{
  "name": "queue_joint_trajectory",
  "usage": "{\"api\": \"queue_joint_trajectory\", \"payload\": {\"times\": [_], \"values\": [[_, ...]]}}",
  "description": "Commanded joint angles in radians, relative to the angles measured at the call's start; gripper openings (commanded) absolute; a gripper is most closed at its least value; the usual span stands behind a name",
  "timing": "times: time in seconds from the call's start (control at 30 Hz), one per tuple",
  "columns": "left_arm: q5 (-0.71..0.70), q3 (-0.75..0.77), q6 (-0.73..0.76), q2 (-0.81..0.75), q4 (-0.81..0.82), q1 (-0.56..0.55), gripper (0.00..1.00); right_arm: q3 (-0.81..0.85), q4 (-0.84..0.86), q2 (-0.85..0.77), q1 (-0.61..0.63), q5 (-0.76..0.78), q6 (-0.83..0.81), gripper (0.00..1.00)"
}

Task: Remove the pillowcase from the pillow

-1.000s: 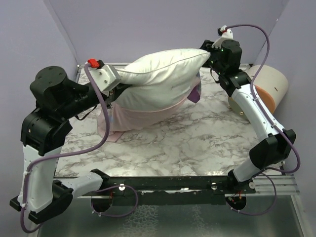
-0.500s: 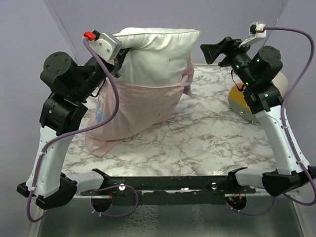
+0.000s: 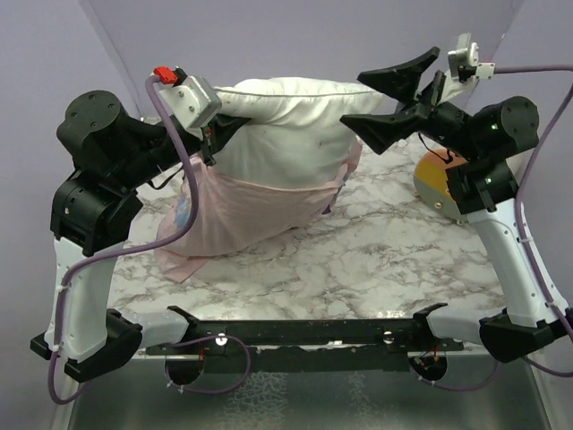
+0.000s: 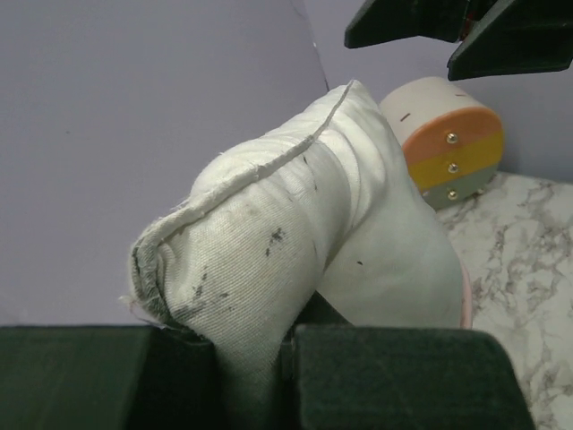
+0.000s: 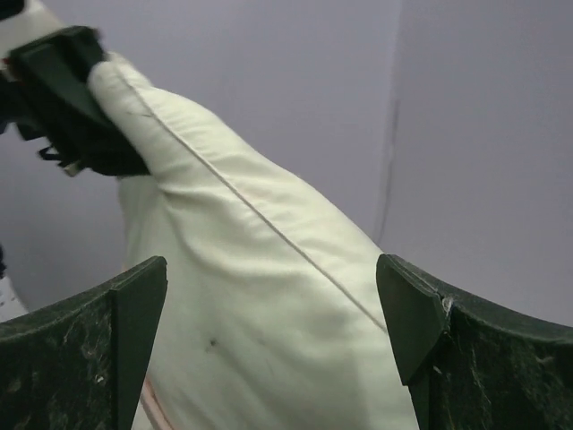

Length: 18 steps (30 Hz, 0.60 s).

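The white pillow [image 3: 286,121] hangs in the air above the table, and my left gripper [image 3: 213,133] is shut on its left corner. The wrist view of that arm has the pillow [image 4: 295,233] corner pinched between the dark pads of the left gripper [image 4: 260,376]. The pillowcase [image 3: 246,210], pale pink side out, sags round the pillow's lower half and trails onto the marble. My right gripper [image 3: 352,100] stands wide open at the pillow's right end, a finger on either side and nothing held. Its own view shows the pillow [image 5: 269,340] between the spread fingers of the right gripper [image 5: 269,273].
A cream-and-orange cylinder [image 3: 437,184] lies at the table's [image 3: 385,260] back right, under my right arm, and shows again as the cylinder [image 4: 448,143] past the pillow. Purple walls close the back and sides. A black rail [image 3: 304,331] runs along the near edge.
My right gripper has let go of the pillow's right corner, opened wide and risen. The left arm has lifted the pillow, and the pillowcase has slid down to hang below it.
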Motion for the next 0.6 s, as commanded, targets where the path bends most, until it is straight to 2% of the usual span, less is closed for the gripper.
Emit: {"api": "queue_joint_trajectory", "payload": {"times": [0.0, 0.2, 0.4, 0.57], "values": [[0.113, 0.043, -0.008, 0.033, -0.057, -0.003, 0.0, 0.111, 0.059, 0.083, 0.088, -0.248, -0.113, 1.0], [0.122, 0.065, -0.011, 0.067, -0.071, -0.003, 0.0, 0.264, -0.182, 0.191, 0.206, -0.277, -0.315, 1.0], [0.136, 0.118, 0.004, 0.103, -0.094, -0.003, 0.0, 0.322, -0.42, 0.272, 0.285, -0.182, -0.491, 1.0], [0.15, 0.142, 0.004, 0.112, -0.098, -0.003, 0.0, 0.36, -0.569, 0.353, 0.344, 0.015, -0.595, 1.0]]}}
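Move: Pinched by the left hand, the white pillow hangs with its middle about 13 cm to the left of the open right hand, level with it fore and aft and some 10 cm lower. From the left hand, the pillow's middle is about 10 cm right, 5 cm ahead and 10 cm down. The pink pillowcase, still round the pillow's lower part, is about 19 cm left of the right hand, straight below in fore-and-aft terms and some 30 cm down. Sweeping about 12 cm left towards the pillow's held end, the right hand draws back some 3 cm, then sinks about 5 cm, its wide-open fingers swinging counter-clockwise and dipping from their upward slant to straddle the pillow. Meanwhile the left hand keeps its pinch on the pillow and carries it some 3 cm down and 3 cm right, to meet the right hand. ##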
